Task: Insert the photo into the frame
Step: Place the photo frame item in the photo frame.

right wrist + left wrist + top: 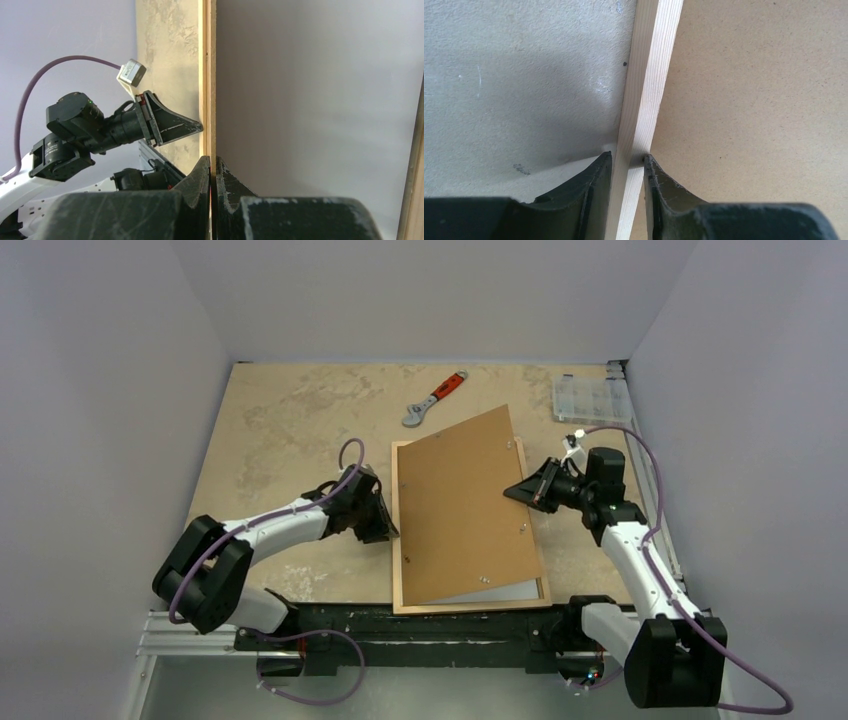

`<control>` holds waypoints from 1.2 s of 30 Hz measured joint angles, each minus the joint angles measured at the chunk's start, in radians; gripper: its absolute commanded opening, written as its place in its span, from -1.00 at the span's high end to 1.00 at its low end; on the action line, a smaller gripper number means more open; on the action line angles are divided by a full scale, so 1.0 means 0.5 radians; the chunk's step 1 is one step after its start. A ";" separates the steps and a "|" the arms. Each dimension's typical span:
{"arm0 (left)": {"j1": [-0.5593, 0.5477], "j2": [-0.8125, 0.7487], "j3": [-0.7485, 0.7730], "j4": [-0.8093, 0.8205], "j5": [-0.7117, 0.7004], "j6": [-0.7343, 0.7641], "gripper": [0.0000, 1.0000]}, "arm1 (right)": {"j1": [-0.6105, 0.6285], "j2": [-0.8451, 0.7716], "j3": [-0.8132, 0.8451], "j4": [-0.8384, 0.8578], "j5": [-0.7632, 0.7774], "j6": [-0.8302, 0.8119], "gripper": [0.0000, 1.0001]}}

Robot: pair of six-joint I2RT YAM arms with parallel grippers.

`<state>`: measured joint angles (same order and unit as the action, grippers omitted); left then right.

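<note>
The frame [470, 608], thin light wood, lies flat at the table's middle. A brown backing board [465, 510] is tilted up over it, its right edge high, its far right corner past the frame's rail. The photo [505, 591] shows only as a white strip inside the frame's near edge, below the board. My left gripper [390, 530] straddles the frame's left rail [646, 75], and its two fingers [628, 157] press on both sides of the wood. My right gripper [522, 490] is shut on the board's right edge [212, 75], the jaws [212, 162] pinching the thin sheet.
An orange-handled wrench [432, 400] lies behind the frame. A clear compartment box [590, 398] sits at the far right corner. Grey walls close in the table on three sides. A black mounting rail [400, 625] runs along the near edge.
</note>
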<state>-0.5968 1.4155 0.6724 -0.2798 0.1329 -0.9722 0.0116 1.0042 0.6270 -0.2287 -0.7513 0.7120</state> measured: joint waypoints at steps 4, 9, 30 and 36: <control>-0.001 0.011 0.011 -0.005 0.000 0.000 0.45 | -0.005 0.018 -0.039 0.025 -0.002 -0.011 1.00; -0.002 0.020 0.023 -0.021 -0.005 0.001 0.43 | -0.022 0.035 -0.089 0.050 0.001 -0.034 1.00; -0.005 0.024 0.044 -0.072 -0.034 0.017 0.35 | -0.011 0.201 -0.191 -0.016 0.288 -0.356 0.15; -0.013 0.027 0.053 -0.080 -0.046 0.029 0.35 | -0.010 0.323 -0.191 -0.022 0.304 -0.431 -0.18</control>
<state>-0.6033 1.4292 0.6991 -0.3199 0.1101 -0.9577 0.0067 1.1660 0.5316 -0.2398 -0.5995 0.4965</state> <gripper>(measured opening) 0.323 0.554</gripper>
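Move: The right gripper, shut, holds the raised free edge of the brown backing panel; the middle of the frame's right rail, where that edge is going, lies about 15 cm below it and 5 cm to its right, level fore and aft. The left rail, the panel's low side, is some 22 cm to its left and also 15 cm down; the wrench lies about 27 cm ahead and 13 cm left. The left gripper already sits on the left rail, with the right rail roughly 28 cm to its right. Lower the right gripper about 9.5 cm towards the frame's right rail, easing some 2.5 cm to the right and tipping the fingers about 15 degrees further down. After the first 3 cm open the fingers to about half, freeing the pinch but keeping the outer finger at the panel's edge. Keep the left gripper still, straddling the left rail. ##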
